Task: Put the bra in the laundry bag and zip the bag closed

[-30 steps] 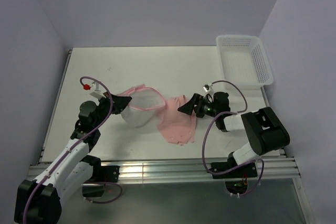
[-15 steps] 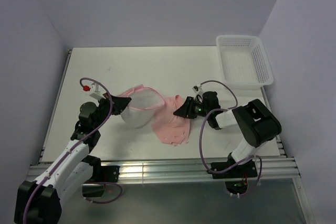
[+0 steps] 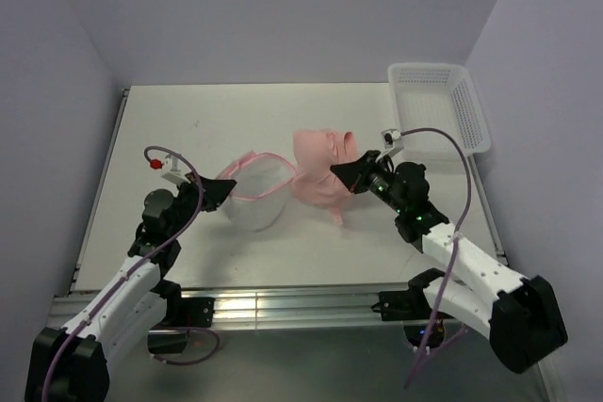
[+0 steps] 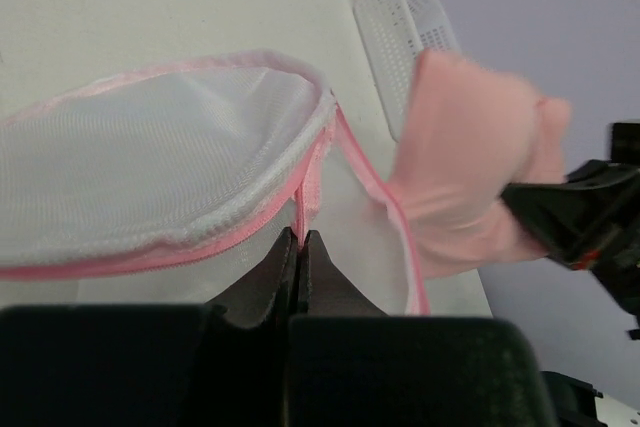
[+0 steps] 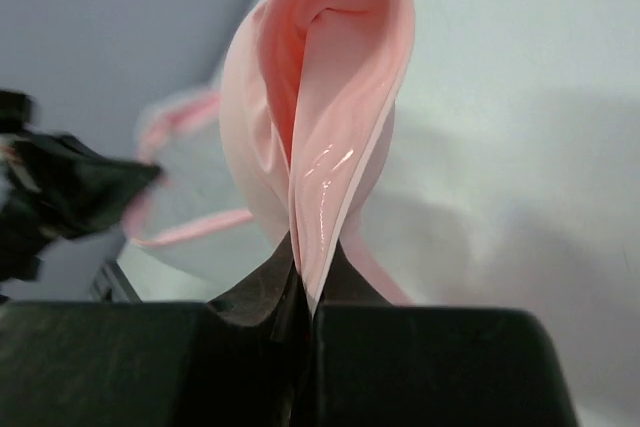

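The light-pink bra (image 3: 318, 168) hangs folded in the air at the table's middle, pinched by my right gripper (image 3: 337, 172), which is shut on its edge (image 5: 325, 137). The translucent mesh laundry bag (image 3: 254, 197) with a pink rim lies open just left of it. My left gripper (image 3: 226, 187) is shut on the bag's pink zipper edge (image 4: 302, 209) and holds the mouth up. In the left wrist view the bra (image 4: 470, 167) hangs to the right of the bag's opening (image 4: 150, 172). In the right wrist view the bag's rim (image 5: 180, 232) shows blurred, left of and behind the bra.
A white plastic lattice basket (image 3: 437, 110) stands at the table's far right corner; it also shows in the left wrist view (image 4: 400, 32). White walls close in the table on three sides.
My right gripper has lifted the bra off the table and swung it up and back, beside the bag's right rim. The left gripper and the bag have shifted slightly.
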Tool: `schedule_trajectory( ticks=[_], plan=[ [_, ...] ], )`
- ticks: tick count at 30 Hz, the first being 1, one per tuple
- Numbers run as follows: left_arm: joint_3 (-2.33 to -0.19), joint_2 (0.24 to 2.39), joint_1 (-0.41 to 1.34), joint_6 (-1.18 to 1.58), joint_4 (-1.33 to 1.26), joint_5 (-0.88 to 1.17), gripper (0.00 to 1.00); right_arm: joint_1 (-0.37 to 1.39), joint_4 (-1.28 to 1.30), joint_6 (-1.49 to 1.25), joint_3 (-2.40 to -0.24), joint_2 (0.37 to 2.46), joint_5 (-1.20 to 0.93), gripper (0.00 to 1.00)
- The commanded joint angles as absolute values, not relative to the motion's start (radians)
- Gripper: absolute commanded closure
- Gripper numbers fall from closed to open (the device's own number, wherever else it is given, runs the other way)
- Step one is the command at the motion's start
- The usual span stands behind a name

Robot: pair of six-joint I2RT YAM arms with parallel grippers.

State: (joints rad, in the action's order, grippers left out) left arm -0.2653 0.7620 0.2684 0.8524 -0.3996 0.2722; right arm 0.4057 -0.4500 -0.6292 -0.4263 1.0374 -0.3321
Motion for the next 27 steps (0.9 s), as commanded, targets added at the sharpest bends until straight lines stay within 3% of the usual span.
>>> schedule_trajectory(
  ticks=[1, 8, 15, 20, 27],
  plan=[
    [-0.238, 0.745, 0.279, 0.853, -0.489, 0.290, 1.00, 0.457, -0.362, -0.586, -0.532, 0.901, -0.160, 1.00],
    [-0.187, 0.755, 0.305, 0.874, -0.586, 0.287, 1.00, 0.546, -0.371, -0.491, -0.727, 0.871, -0.017, 1.00],
    [-0.121, 0.839, 0.344, 0.902, -0.785, 0.276, 1.00, 0.627, -0.620, -0.508, -0.834, 1.057, -0.022, 1.00],
    [-0.127, 0.838, 0.357, 0.884, -0.784, 0.253, 1.00, 0.706, -0.695, -0.488, -0.896, 1.161, 0.060, 1.00],
    [-0.132, 0.835, 0.367, 0.873, -0.790, 0.247, 1.00, 0.739, -0.917, -0.456, -0.873, 1.275, -0.069, 1.00]
  ],
)
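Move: The right hand, already holding the bra, has the laundry bag's mouth about 17 cm to its left, about level with it in forward reach and some 5 cm lower; the left gripper lies roughly 24 cm left and 2 cm back, at similar height. The left hand already pinches the bag's rim, with the mouth's middle about 3 cm ahead, 7 cm to its right and 5 cm below. The right hand keeps its pinch on the bra and goes on lifting it steeply, some 18 cm up with the fingers tipping up about 25 degrees, then stays at that height and carries it roughly 9 cm left and slightly forward, over the right part of the bag's mouth. Meanwhile the left hand keeps the rim pinched and shifts the mouth about 2 cm right and a little back, sinking some 3 cm before coming up about 1 cm again. ##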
